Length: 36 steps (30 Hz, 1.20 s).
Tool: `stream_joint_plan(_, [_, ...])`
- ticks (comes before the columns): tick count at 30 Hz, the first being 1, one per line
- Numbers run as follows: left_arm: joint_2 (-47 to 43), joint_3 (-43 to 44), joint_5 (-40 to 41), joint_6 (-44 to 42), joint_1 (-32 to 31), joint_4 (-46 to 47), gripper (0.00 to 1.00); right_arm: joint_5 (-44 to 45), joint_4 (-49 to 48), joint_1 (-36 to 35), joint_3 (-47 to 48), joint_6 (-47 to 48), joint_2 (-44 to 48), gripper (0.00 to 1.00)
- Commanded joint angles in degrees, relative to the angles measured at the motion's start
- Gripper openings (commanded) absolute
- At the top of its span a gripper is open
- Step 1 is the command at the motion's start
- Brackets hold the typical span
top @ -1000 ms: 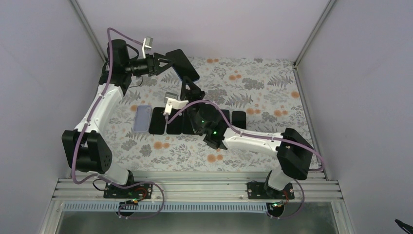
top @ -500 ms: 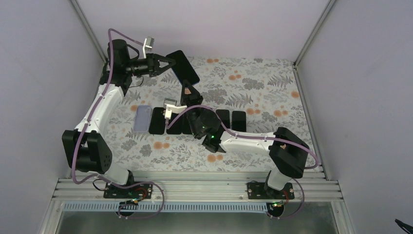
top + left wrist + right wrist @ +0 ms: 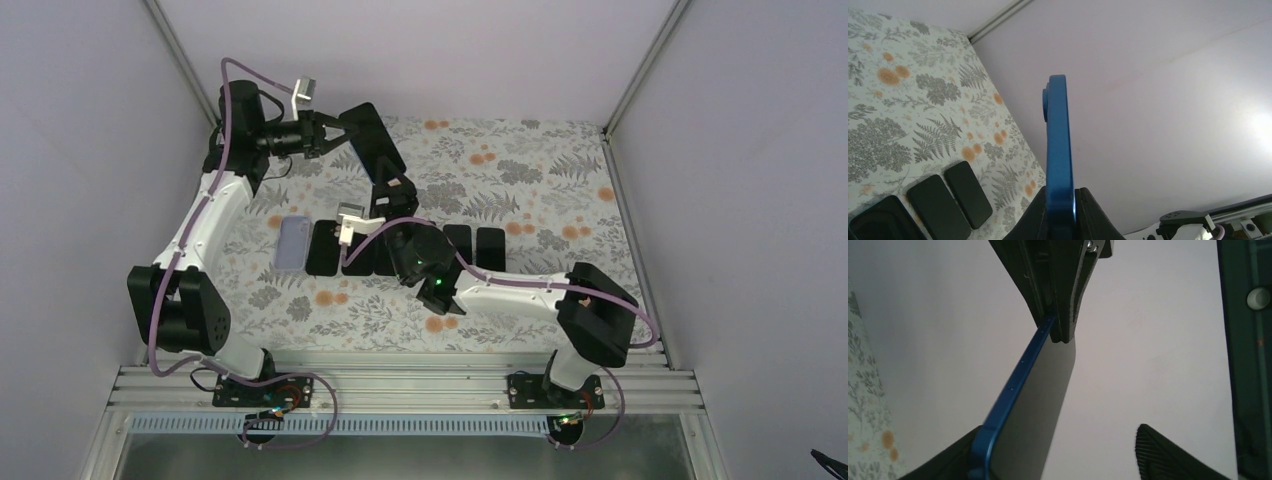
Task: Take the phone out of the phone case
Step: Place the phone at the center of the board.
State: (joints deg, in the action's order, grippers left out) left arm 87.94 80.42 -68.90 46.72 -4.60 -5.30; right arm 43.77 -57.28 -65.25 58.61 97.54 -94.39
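A blue-edged phone (image 3: 372, 140) with a dark screen hangs tilted in the air over the back of the table. My left gripper (image 3: 335, 133) is shut on its upper end. In the left wrist view the phone (image 3: 1057, 130) stands edge-on, squeezed between both fingers of that gripper (image 3: 1061, 210). My right gripper (image 3: 388, 190) is open round the phone's lower end. In the right wrist view the phone (image 3: 1033, 390) rests against one finger, and the other finger (image 3: 1168, 450) stands well apart. Whether a phone case is round it I cannot tell.
A pale lilac flat shell (image 3: 292, 243) lies on the flowered table (image 3: 520, 180), at the left end of a row of several black phone-shaped slabs (image 3: 490, 245). My right arm crosses above that row. Grey walls close in the back and sides.
My left gripper has shut on the phone's upper end. My right gripper, shut on the lower end before, has opened. The phone has stayed in about the same place.
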Motion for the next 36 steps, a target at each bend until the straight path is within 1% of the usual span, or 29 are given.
stream_joint_plan(1, [1.4, 3.1, 1.5, -5.7, 1.6, -0.6, 0.02, 0.2, 4.0, -0.9, 0.0, -6.6, 4.9, 0.76])
stream_joint_plan(3, [1.5, 4.1, 1.9, -8.2, 1.9, -2.3, 0.02, 0.6, 7.4, -0.9, -0.1, -9.0, 5.9, 0.86])
stream_joint_plan(4, [1.7, 4.5, 2.0, -10.0, 2.0, -3.2, 0.03, 0.8, 9.0, -0.9, 0.0, -10.5, 6.3, 0.90])
stream_joint_plan(5, [1.9, 5.1, 2.3, -11.7, 2.1, -4.2, 0.02, 0.9, 11.9, -0.9, 0.4, -12.6, 6.9, 0.97])
stream_joint_plan(6, [2.1, 5.6, 2.6, -13.3, 2.3, -5.1, 0.02, 1.0, 15.7, -0.9, 1.3, -15.4, 7.4, 1.00])
stream_joint_plan(8, [2.2, 6.5, 3.0, -16.6, 2.6, -6.3, 0.02, 0.2, 28.3, -0.6, 4.9, -24.3, 8.3, 1.00])
stream_joint_plan(9, [2.4, 6.7, 3.2, -18.3, 2.7, -6.9, 0.02, -1.0, 37.3, -0.3, 7.9, -30.7, 8.7, 0.99])
stream_joint_plan(11, [2.6, 6.8, 3.1, -21.1, 3.0, -7.8, 0.02, -5.8, 53.1, 0.9, 14.5, -44.0, 9.2, 0.99])
stream_joint_plan(12, [2.8, 7.1, 3.2, -22.8, 3.2, -8.5, 0.02, -9.0, 58.8, 1.7, 16.9, -48.2, 9.5, 0.99])
stream_joint_plan(16, [2.6, 6.9, 1.6, -28.7, 3.1, -10.0, 0.02, -21.1, 71.6, 5.6, 23.5, -58.3, 10.7, 0.99])
stream_joint_plan(19, [1.8, 6.5, 0.2, -31.8, 3.0, -9.8, 0.02, -28.4, 76.9, 9.1, 26.5, -63.4, 11.1, 0.99])
stream_joint_plan(22, [0.7, 5.4, -1.2, -32.6, 2.8, -8.1, 0.02, -36.0, 80.3, 12.9, 28.4, -68.9, 11.4, 0.99])
stream_joint_plan(27, [-1.6, 3.2, -4.4, -33.6, 0.9, -4.0, 0.03, -52.4, 84.5, 20.5, 31.6, -78.1, 11.2, 0.99])
stream_joint_plan(32, [-3.0, 2.1, -8.3, -35.3, -2.0, -1.6, 0.03, -70.8, 85.8, 27.3, 32.2, -87.7, 10.7, 0.99])
stream_joint_plan(33, [-3.2, 2.1, -9.0, -35.7, -2.6, -1.4, 0.02, -74.8, 85.7, 29.2, 32.3, -91.2, 10.5, 0.98])
stream_joint_plan(34, [-3.4, 2.1, -9.6, -36.1, -3.2, -1.2, 0.02, -81.0, 85.4, 31.3, 32.3, -93.8, 10.0, 0.97])
stream_joint_plan(36, [-3.5, 2.2, -10.0, -36.5, -4.3, -1.2, 0.02, -90.1, 83.9, 36.2, 32.0, -99.1, 9.2, 0.93])
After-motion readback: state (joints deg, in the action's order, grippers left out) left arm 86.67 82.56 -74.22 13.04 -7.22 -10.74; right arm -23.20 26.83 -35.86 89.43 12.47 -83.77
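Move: The phone, already in the left fingers, has its middle about 5 cm right and 2 cm back of the left hand, roughly level. From the opening right hand, its middle is some 5 cm ahead, 2 cm left and about 1 cm up. On the table about 35 cm below the right hand, the middle face-down phone lies level with it and 9 cm left, the clear case 1 cm ahead and 27 cm left. Right gripper opens wide off the phone, swings 90 degrees, shifts about 5 cm right; left holds, drawing back. ##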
